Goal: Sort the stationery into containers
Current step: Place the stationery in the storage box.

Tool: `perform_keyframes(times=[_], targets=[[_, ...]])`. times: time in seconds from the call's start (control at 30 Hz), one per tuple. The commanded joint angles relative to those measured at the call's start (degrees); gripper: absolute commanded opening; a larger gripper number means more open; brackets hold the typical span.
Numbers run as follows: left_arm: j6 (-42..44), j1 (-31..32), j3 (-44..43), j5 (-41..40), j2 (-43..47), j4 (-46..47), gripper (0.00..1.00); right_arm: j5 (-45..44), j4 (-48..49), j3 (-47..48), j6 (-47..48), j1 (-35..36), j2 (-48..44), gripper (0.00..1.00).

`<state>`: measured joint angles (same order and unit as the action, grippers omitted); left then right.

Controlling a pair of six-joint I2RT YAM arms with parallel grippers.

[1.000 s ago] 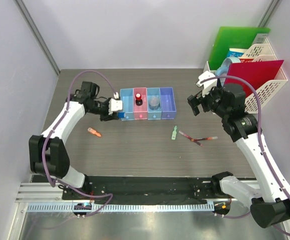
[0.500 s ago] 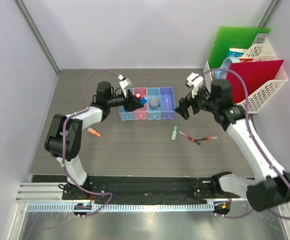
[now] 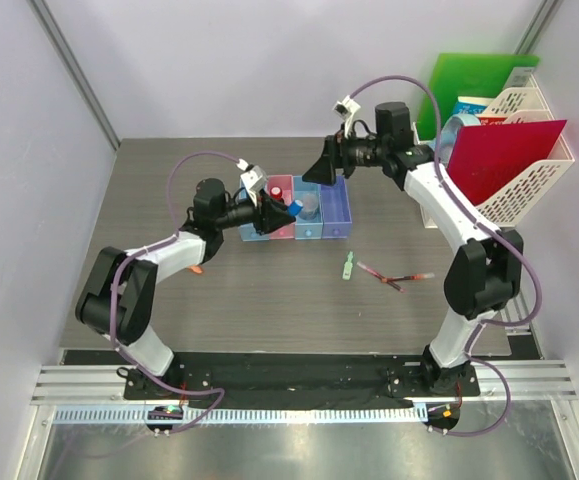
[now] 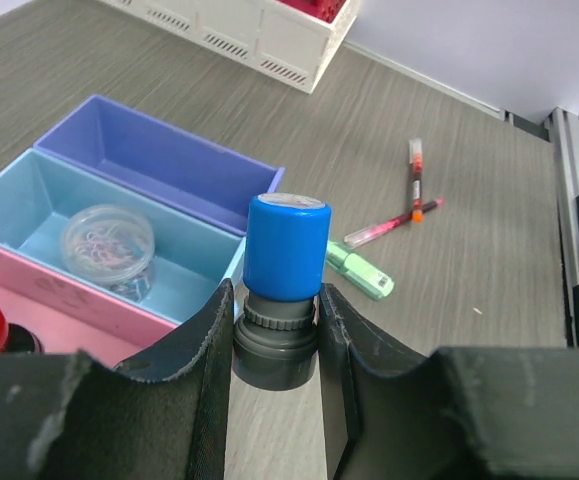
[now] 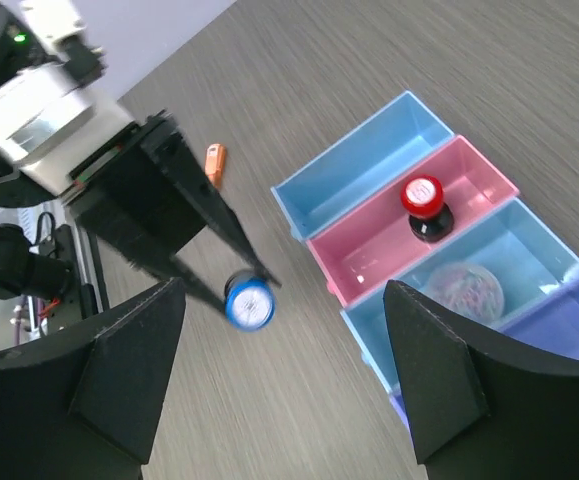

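Note:
My left gripper (image 3: pixel 285 209) (image 4: pixel 276 300) is shut on the blue piece (image 4: pixel 285 245) (image 5: pixel 249 305), a blue-topped cap on a dark grey base, held at the near side of the containers (image 3: pixel 337 205). In the pink bin (image 5: pixel 369 240) stands the red-black round cap (image 3: pixel 277 192) (image 5: pixel 424 205). The clear tub (image 4: pixel 107 245) (image 5: pixel 466 290) lies in the light blue bin beside it. My right gripper (image 3: pixel 324 170) (image 5: pixel 284 370) hangs open above the bins, holding nothing. The green piece (image 3: pixel 348 266) (image 4: pixel 361 274) and dark-red pens (image 3: pixel 394 277) (image 4: pixel 394 225) lie on the table to the right. The orange piece (image 3: pixel 197 268) (image 5: pixel 215 162) lies left.
A white mesh file rack (image 3: pixel 529 170) with a red folder (image 3: pixel 504 150) and a green folder (image 3: pixel 469 90) stands at the back right. Grey walls close in the table on the left, back and right.
My left gripper has carried the blue piece rightward along the bins. The right arm has swung left and back from beside the rack to above the bins.

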<state>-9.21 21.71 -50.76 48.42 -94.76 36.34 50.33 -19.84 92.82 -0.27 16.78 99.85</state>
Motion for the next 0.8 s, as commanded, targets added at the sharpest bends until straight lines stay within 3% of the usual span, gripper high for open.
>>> perform_keyframes(times=[0.0,0.3,0.43,0.63,0.77], targets=[[-0.81,0.26,0.58,-2.02,5.20,3.92,0.00,2.50,3.22,3.34,-4.30,3.52,3.32,0.83],[0.86,0.26,0.23,-2.72,4.94,3.30,0.00,0.65,3.14,-2.20,-2.01,7.04,2.81,0.76],[2.09,0.26,0.05,-2.72,5.02,2.51,0.00,-0.31,2.79,-3.69,-1.05,7.04,1.22,0.68],[2.44,0.26,-0.21,-2.46,4.85,1.81,0.00,-1.81,2.70,-4.92,-0.34,7.22,0.78,0.49],[3.24,0.26,-0.56,-2.28,4.50,0.67,0.00,-3.30,2.70,-4.84,-0.08,7.39,0.43,0.30]])
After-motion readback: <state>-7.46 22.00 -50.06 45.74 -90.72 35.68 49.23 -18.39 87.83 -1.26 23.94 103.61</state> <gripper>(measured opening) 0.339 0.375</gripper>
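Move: Just off the left fingertips, 2 cm to their right and 1 ahead, the blue-capped stamp is already held; the open right gripper waits some 4 cm ahead, 8 right and 8 above the left hand. From the right hand the stamp lies about 4 cm back, 6 left and 8 below. Well below, the clip tub is roughly 4 cm ahead and 2 left of the right hand, the red stamp 5 ahead and 10 left. Coming in to take over the stamp, the right hand sinks about 6 cm while going some 5 cm left and 3 back, until its fingers straddle the blue cap; they close and pinch it from both sides. The left hand lifts the stamp about 2 cm towards them, then holds nearly still, keeping its grip on the dark end. ##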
